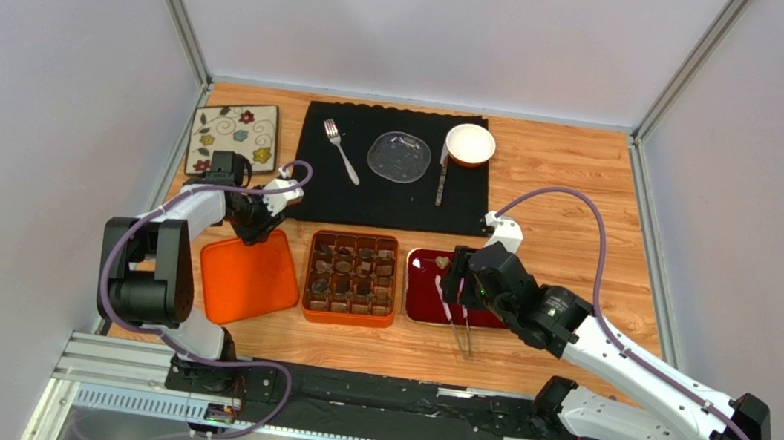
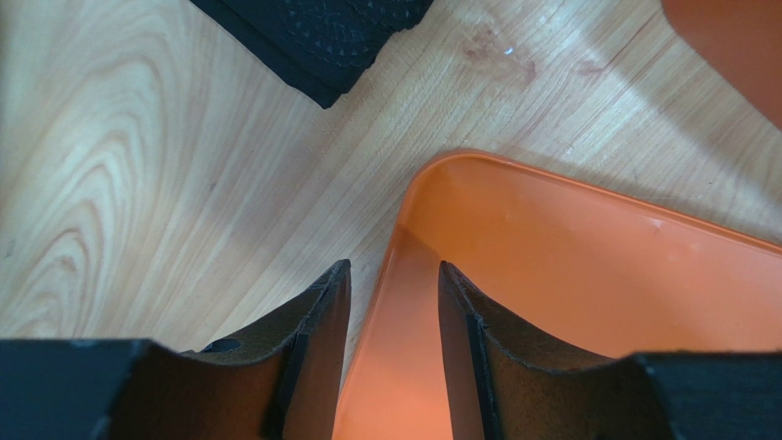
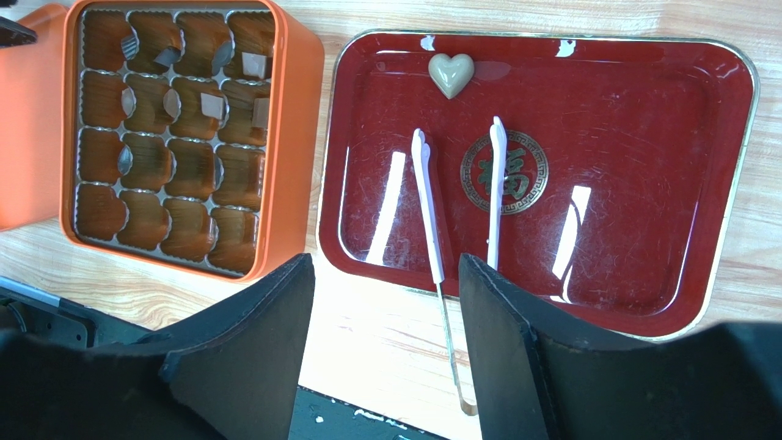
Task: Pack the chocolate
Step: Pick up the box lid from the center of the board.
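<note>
One light brown heart-shaped chocolate (image 3: 452, 73) lies at the far edge of the red tray (image 3: 642, 137), also seen as the tray (image 1: 422, 305) from above. Several dark chocolate pieces (image 3: 254, 64) sit in the orange box (image 3: 292, 137) with its grid of compartments (image 1: 351, 278). My right gripper (image 3: 385, 266) hovers open over the tray's near rim. White-tipped tongs (image 3: 427, 202) lie between its fingers, resting on tray and table. My left gripper (image 2: 393, 270) is open. Its fingers straddle the rim of the orange lid (image 2: 587, 266) at the corner (image 1: 256, 224).
A black mat (image 1: 389, 192) at the back holds a fork (image 1: 341, 150), a clear plate (image 1: 400, 157), a knife and a white bowl (image 1: 470, 144). A flowered coaster (image 1: 234, 137) lies at the back left. Bare wood surrounds the lid (image 1: 247, 275).
</note>
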You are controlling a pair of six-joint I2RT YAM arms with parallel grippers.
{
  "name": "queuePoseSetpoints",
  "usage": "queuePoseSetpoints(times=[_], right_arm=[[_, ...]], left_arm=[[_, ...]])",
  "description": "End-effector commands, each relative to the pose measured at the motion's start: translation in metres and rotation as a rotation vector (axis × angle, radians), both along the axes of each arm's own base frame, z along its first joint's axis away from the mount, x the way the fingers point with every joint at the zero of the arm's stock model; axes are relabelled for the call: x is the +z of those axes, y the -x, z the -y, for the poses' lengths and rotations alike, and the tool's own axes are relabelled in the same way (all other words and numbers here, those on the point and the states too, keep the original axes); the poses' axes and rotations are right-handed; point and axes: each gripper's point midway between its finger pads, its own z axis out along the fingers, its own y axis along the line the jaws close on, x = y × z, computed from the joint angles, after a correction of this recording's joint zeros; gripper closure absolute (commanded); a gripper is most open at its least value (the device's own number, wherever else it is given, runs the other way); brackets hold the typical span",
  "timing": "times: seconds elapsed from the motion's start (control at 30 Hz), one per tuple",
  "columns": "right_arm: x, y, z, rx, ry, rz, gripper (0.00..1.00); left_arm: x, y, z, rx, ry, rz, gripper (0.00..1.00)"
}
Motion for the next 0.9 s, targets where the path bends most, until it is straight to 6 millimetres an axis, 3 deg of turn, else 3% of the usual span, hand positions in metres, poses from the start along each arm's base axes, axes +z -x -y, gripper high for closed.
queuePoseSetpoints(times=[0.0,0.53,0.73,0.87], right_arm=[[0.01,-0.004,-0.005,-0.014,-0.036,0.024,0.38],[0.019,0.001,0.0,-0.025,-0.065,0.024,0.4],[0.019,0.002,0.001,-0.03,-0.068,0.024,0.41],[0.02,0.003,0.002,-0.033,-0.075,0.025,0.41]], left_arm=[[-0.001,-0.007,-0.003,-0.011,-0.008,-0.001,0.51],[-0.009,-0.019,-0.014,-0.012,-0.048,-0.021,0.59],[-0.008,-0.017,-0.013,-0.03,-0.042,-0.043,0.76],[-0.01,-0.01,-0.012,-0.046,-0.041,-0.071,0.79]])
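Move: Just under the left hand runs the far rim of the orange lid, one fingertip over the lid and the other beyond the rim; the lid's middle lies about 7 cm back, neither left nor right, and 2 cm below. The chocolate box stands some 17 cm to the right and 5 cm back, the flowered tile roughly 18 cm ahead and 5 cm left. From the right hand the lid is about 30 cm left, 5 cm ahead and 13 cm lower. Sinking about 1 cm at the outset, the left hand then eases some 1.5 cm forward and 1 cm to its left, staying low across the lid's far rim. Its fingers close from about half open to roughly a fifth, bringing their tips together on either side of that rim to pinch it. ##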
